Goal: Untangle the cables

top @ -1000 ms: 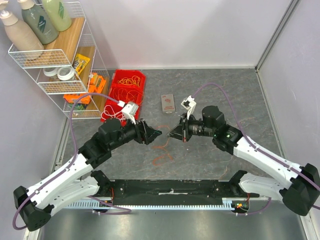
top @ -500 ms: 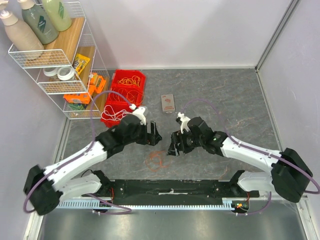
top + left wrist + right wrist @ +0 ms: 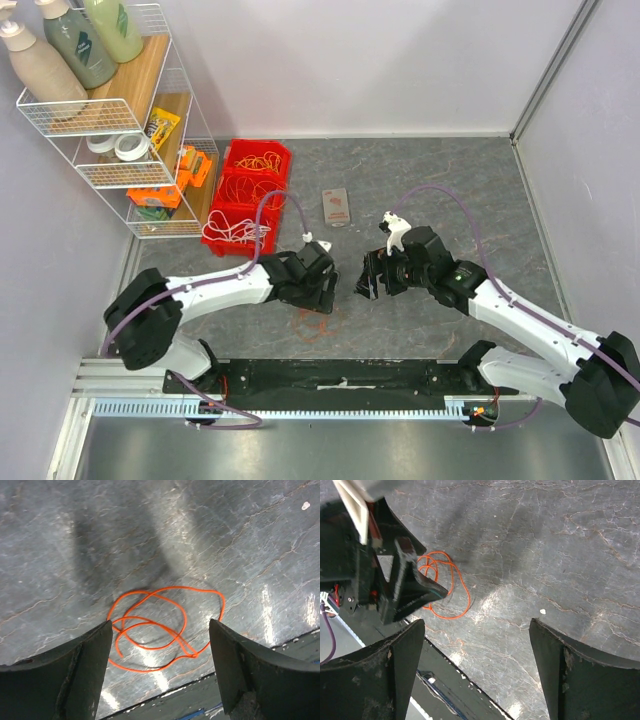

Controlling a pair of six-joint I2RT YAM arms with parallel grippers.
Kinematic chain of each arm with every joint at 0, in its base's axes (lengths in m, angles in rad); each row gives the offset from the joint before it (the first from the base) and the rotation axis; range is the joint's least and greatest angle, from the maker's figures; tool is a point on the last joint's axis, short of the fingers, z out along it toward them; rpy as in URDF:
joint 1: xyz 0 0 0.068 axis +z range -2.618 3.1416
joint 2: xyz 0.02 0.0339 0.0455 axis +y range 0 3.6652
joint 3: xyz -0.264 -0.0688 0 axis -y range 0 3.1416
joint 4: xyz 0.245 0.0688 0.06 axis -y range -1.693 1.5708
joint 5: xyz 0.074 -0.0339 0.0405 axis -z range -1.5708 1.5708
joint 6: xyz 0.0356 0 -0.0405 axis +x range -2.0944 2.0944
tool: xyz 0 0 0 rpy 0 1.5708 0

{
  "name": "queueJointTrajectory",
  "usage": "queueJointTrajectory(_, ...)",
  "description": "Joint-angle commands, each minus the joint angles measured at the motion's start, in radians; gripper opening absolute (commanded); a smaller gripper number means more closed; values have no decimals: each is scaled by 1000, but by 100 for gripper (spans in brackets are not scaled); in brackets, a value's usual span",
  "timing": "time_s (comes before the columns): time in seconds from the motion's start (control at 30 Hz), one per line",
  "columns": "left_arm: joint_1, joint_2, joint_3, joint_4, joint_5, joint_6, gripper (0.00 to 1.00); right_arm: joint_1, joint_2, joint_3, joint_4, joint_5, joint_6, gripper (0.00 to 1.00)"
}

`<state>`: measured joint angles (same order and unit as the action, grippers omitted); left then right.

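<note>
One orange cable (image 3: 317, 323) lies on the grey table as a loose coil of overlapping loops, close to the near edge. In the left wrist view the cable (image 3: 192, 654) sits below and between the fingers of my left gripper (image 3: 160, 622), which is open and holds nothing. From above, the left gripper (image 3: 322, 290) hangs just beyond the coil. My right gripper (image 3: 364, 281) faces it from the right, open and empty (image 3: 476, 622). The right wrist view shows the cable (image 3: 468, 596) partly hidden behind the left gripper (image 3: 410, 587). More orange cables (image 3: 262, 160) fill a red bin, and white cables (image 3: 230, 232) lie at its near end.
The red bin (image 3: 282, 165) stands at the back left beside a wire rack (image 3: 110, 120) with bottles and tape. A small pinkish card (image 3: 336, 206) lies on the table behind the grippers. A black rail (image 3: 340, 378) runs along the near edge.
The right gripper has gone from shut to open. Both grippers have come down and nearer to the front edge. The orange cable now rests as a loose coil on the table.
</note>
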<state>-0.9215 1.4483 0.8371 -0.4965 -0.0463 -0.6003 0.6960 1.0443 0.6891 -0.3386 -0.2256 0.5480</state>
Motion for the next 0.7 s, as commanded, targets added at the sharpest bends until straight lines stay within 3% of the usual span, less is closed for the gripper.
queueJointTrajectory(0.0,-75,95,66,-59,-102,-134,84,-3,11,0,3,8,-11,92)
queueJointTrajectory(0.13,-134,194,100,-76,-113,-179,79,-3,10,-7,24,-8,-5,92)
queueJointTrajectory(0.33,-157,222,120,-108,-196,-213,54,-3,10,-6,26,-11,-8,92)
queueJointTrajectory(0.43,-154,202,137,-117,-256,-167,31,-3,3,-14,26,-8,-3,92)
queueJointTrajectory(0.5,-142,182,161,-119,-279,-119,8,-3,-6,-17,27,-6,-2,92)
queueJointTrajectory(0.53,-128,176,177,-117,-283,-98,2,-3,-9,-19,24,-3,-2,92)
queueJointTrajectory(0.67,-18,136,235,-82,-216,16,2,-4,-18,-17,15,-4,-6,92)
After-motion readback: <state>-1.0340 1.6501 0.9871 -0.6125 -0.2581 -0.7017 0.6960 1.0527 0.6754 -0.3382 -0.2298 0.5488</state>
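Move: The last orange cable lies loosely looped almost straight beneath the open left hand, its middle about 4 cm down, 1 cm back and 1 cm to the left. From that hand, the red tray's near compartment with the white cable is roughly 15 cm ahead and 17 cm left, and the small box some 20 cm ahead and 3 cm right. From the right hand, the orange cable's middle is about 10 cm left, 2 cm back and 12 cm below. The left hand sinks about 3 cm while easing some 2 cm back and 2 cm right, down to the near right part of the orange cable's loops, its wide-open fingers tilting some 10 degrees closer to straight down. Low at the table the fingers close fully and pinch a strand between their tips, already drawing forward by about 2.5 cm as they shut and starting to rise by barely 1 cm at the end. ##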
